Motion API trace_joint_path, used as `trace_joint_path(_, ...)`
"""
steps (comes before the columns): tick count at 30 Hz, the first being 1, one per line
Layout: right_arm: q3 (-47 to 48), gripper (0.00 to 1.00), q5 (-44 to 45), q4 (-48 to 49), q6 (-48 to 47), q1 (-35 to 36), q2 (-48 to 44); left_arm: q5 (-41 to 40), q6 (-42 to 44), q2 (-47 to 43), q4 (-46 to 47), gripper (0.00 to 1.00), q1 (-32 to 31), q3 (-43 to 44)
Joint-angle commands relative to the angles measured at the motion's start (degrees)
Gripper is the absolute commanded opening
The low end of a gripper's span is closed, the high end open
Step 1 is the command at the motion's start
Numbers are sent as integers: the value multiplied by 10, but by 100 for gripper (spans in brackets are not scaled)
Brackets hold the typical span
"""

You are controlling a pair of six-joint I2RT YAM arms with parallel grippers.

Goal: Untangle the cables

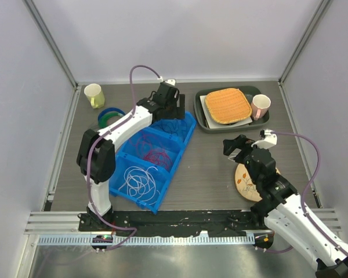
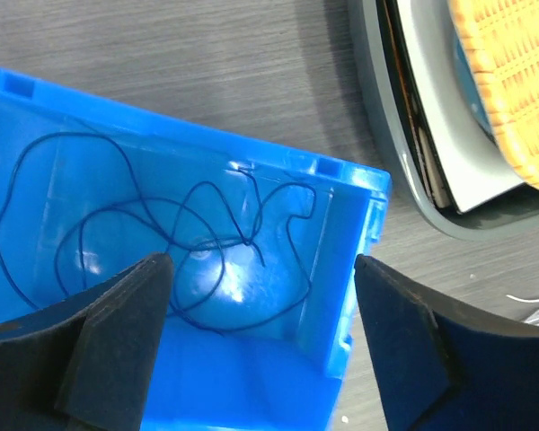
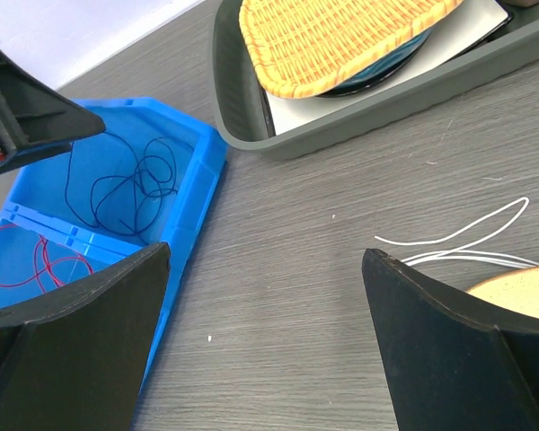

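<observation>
A blue three-compartment bin (image 1: 185, 136) holds the cables apart: a white cable (image 1: 138, 179) in the near compartment, a red cable (image 1: 156, 155) in the middle, a dark blue cable (image 2: 189, 233) in the far one. My left gripper (image 2: 260, 269) is open and empty, just above the dark blue cable's compartment (image 1: 173, 111). My right gripper (image 3: 265, 260) (image 1: 239, 147) is open and empty over bare table, right of the bin. Loose white strands (image 3: 467, 238) lie on the table beside a wooden disc (image 3: 521, 292).
A grey tray (image 1: 202, 116) at the back right holds an orange woven mat (image 1: 227, 104) and a pink cup (image 1: 260, 106). A yellow mug (image 1: 94, 94) and blue and green coiled rings (image 1: 109, 117) sit at the back left. The wooden disc (image 1: 246, 180) lies under my right arm.
</observation>
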Motion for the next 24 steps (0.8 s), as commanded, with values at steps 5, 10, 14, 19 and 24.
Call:
trace_joint_path(5,6,94,65,12,13,0,37,71,-18,-119,44,100,0,-47)
trace_joint_path(10,25,94,85,-13,19,0,96,96,-23,-194,45,100,-11,-84)
trace_joint_path(14,55,95,79,-26,20,0,174,74,-22,-257,26,100,-49,-115)
trace_joint_path(19,116,95,46,-70,34,-1,297,-14,-37,-356,27,100,-119,-224)
trace_joint_path(24,190,94,38,-125,69,-1,367,-41,-70,-462,71,100,-155,-359)
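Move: The right hand, open and empty, has the white cable on the table roughly 5 cm ahead, 2 cm to its right and 17 cm below. From this hand the plate is about 11 cm right and 6 cm back, the grey tray some 26 cm straight ahead. From the left hand, which has already let the blue cable go, that cable lies level, about 3 cm left and 14 cm down; the white cable is some 24 cm right and 12 cm back. Down, with a slight reach forward, the right hand sinks about 8 cm towards the white cable, tipping its fingers some 25 degrees further down and keeping them open, still short of a touch. The left hand meanwhile spreads its fingers fully, lifts clear of the blue cable and draws back some 18 cm over the blue box, ending about 10 cm higher and turned a little clockwise. ##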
